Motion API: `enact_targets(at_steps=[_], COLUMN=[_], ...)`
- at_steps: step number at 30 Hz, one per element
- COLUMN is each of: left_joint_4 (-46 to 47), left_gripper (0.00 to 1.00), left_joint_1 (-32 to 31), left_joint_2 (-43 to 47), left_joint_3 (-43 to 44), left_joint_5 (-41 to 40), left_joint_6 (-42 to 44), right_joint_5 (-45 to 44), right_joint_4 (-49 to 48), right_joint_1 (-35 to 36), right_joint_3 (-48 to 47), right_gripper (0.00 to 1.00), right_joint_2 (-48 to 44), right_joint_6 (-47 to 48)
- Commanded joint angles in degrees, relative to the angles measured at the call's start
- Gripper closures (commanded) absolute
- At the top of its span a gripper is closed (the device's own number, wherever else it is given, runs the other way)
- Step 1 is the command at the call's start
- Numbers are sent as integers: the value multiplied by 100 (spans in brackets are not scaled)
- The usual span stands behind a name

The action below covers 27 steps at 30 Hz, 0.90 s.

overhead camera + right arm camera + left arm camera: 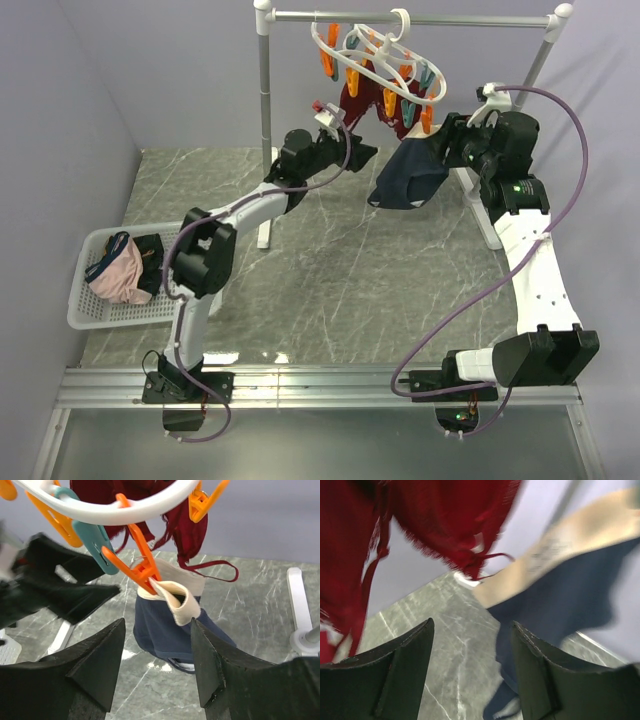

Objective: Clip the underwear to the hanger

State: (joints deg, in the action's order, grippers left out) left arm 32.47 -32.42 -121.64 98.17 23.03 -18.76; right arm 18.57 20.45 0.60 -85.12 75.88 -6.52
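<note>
The white hanger (375,55) hangs by its hook from the rail, with orange and teal clips dangling. One orange clip (142,570) pinches the beige waistband of the navy underwear (165,630), which hangs from it above the table (410,178). My right gripper (157,625) stands open just before the underwear, holding nothing; the folded waistband lies close above its right fingertip. My left gripper (472,625) is open too, left of the underwear (570,600) and under the maroon garment, with bare table between its fingers. In the top view both grippers flank the underwear.
A maroon-red garment (365,100) hangs from the hanger behind the underwear. The grey rail stand (265,100) has a foot (300,610) on the marble table. A white basket (85,310) at the left holds a pink garment (118,275).
</note>
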Motion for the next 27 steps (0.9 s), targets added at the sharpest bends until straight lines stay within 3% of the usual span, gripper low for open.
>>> enact_targets(at_steps=[1, 6, 10, 17, 23, 27], left_joint_4=[-21, -126, 215, 1427, 1762, 1947], left_gripper=[34, 34, 32, 34, 37, 37], left_joint_1=[-1, -27, -71, -387, -624, -791], left_joint_2=[-551, -1255, -1599, -521, 228, 527], left_joint_3=[676, 1564, 1759, 276, -746, -1037], left_joint_5=[-448, -466, 104, 335, 45, 79], left_joint_6=[-540, -1032, -1401, -1034, -577, -321], right_joint_5=[-125, 94, 244, 481, 341, 393], right_joint_4=[30, 47, 143, 652, 1075, 1137], right_joint_1=[-25, -201, -210, -210, -192, -86], right_joint_3=[-57, 101, 128, 320, 655, 777], right_gripper=[39, 42, 42, 55, 67, 64], right_joint_2=[-29, -231, -345, -713, -1145, -1137], right_joint_6=[2, 81, 107, 230, 187, 46])
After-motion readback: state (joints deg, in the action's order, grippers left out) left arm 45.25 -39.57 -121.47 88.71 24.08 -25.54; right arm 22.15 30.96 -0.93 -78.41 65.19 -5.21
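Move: Hanging from the orange clip at the hanger's right end, the underwear has its middle about 13 cm right of the left hand, 2 ahead and 3 below; that clip is about 15 cm right, 4 ahead and 6 above, and the red bra about 8 ahead, 3 right and 3 above. From the right hand, the underwear is roughly 4 cm ahead, 4 left and 8 below, the orange clip 4 ahead, 3 left and 3 above. Circling in on the underwear's free side, the left hand swings forward and down about 5 cm, then sweeps some 12 cm back, drifting right throughout and rising late, fingers open. The right hand first barely shifts, then backs away from the orange clip about 7 cm, sinking slightly and closing partway on nothing. ##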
